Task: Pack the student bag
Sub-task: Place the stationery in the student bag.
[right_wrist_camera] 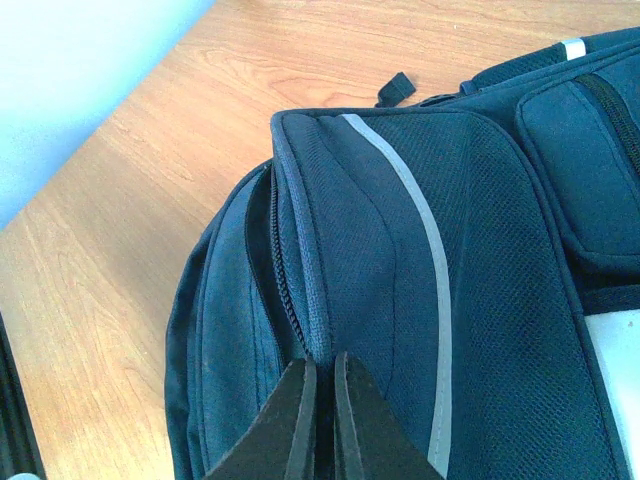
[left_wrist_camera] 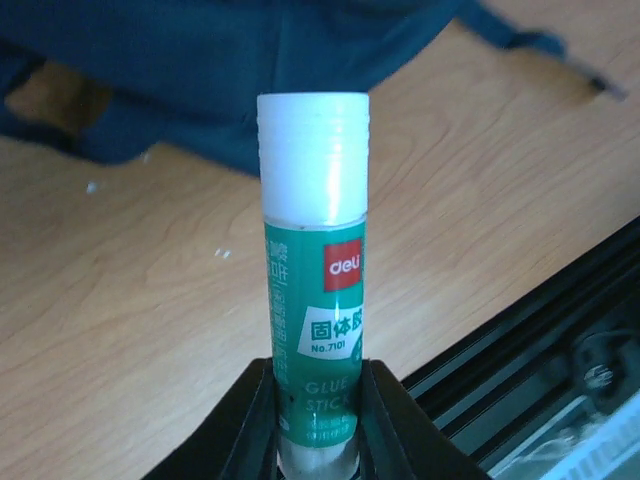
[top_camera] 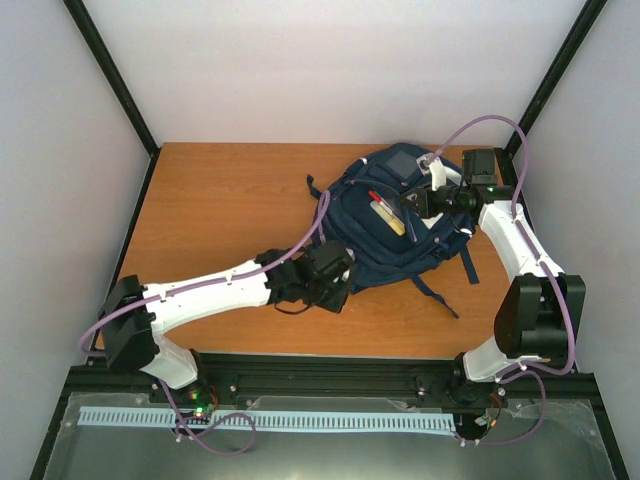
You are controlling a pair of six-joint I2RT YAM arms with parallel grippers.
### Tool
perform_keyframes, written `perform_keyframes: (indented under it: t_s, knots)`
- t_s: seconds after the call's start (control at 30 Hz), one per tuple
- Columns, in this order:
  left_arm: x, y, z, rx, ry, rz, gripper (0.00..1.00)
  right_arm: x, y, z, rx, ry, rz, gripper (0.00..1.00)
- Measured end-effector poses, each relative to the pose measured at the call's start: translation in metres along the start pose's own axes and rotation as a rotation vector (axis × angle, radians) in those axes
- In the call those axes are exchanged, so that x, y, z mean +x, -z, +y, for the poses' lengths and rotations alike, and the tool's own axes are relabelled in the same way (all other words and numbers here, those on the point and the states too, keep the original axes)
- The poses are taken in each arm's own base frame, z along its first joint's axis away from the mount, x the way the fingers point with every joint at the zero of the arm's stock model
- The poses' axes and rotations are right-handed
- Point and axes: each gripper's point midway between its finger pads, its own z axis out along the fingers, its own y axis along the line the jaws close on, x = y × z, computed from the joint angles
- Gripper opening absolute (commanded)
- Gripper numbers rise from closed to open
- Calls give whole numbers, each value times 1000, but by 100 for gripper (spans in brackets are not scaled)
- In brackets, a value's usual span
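The student bag (top_camera: 400, 215) lies on the wooden table (top_camera: 220, 210), navy with a grey-white stripe (right_wrist_camera: 425, 250). A red pen (top_camera: 377, 198) and a cream flat item (top_camera: 390, 218) rest at its open top. My left gripper (left_wrist_camera: 316, 385) is shut on a green glue stick (left_wrist_camera: 313, 250) with a white cap, held upright just off the bag's near-left edge (top_camera: 332, 283). My right gripper (right_wrist_camera: 320, 372) is shut on a fold of the bag's fabric (right_wrist_camera: 300, 300) beside the zipper, at the bag's far right side (top_camera: 418, 200).
Dark bag straps (top_camera: 440, 292) trail over the table towards the near right. A black frame rail (left_wrist_camera: 560, 330) runs along the table's near edge, close to the left gripper. White walls stand on three sides.
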Motion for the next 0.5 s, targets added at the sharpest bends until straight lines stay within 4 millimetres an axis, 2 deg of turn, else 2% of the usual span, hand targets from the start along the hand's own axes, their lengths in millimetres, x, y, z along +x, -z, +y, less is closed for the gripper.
perform_keyframes:
  t_s: [0.1, 0.2, 0.3, 0.4, 0.5]
  knots:
    - [-22, 6, -8, 43, 39, -52, 14, 0, 0, 0, 0, -1, 0, 3]
    - [-59, 7, -14, 119, 135, -119, 15, 0, 0, 0, 0, 0, 0, 3]
    - [-96, 2, -10, 178, 257, -190, 16, 0, 0, 0, 0, 0, 0, 3]
    - [-124, -5, -3, 224, 367, -247, 16, 0, 0, 0, 0, 0, 0, 3]
    - [-150, -19, -6, 263, 439, -273, 15, 0, 0, 0, -1, -1, 0, 3]
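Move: The left gripper holds the glue stick. The bag's open pocket, with the yellow highlighter and the red marker in it, lies about 21 cm ahead, 10 cm right and some 8 cm below. The bag's near edge is roughly 8 cm ahead, 5 cm right and 11 cm down. The right gripper is some 20 cm ahead, 15 cm right and 8 cm higher; the pocket lies about 5 cm to its left, level fore-and-aft, 14 cm below. Carry the glue stick forward about 14 cm with the left gripper, drifting right and rising a little, over the bag's near edge towards the open pocket. Keep it pinched, and swing the downward fingers out to the right some 30 degrees while turning the hand counter-clockwise. Hold the right gripper still, shut on the bag's edge. ##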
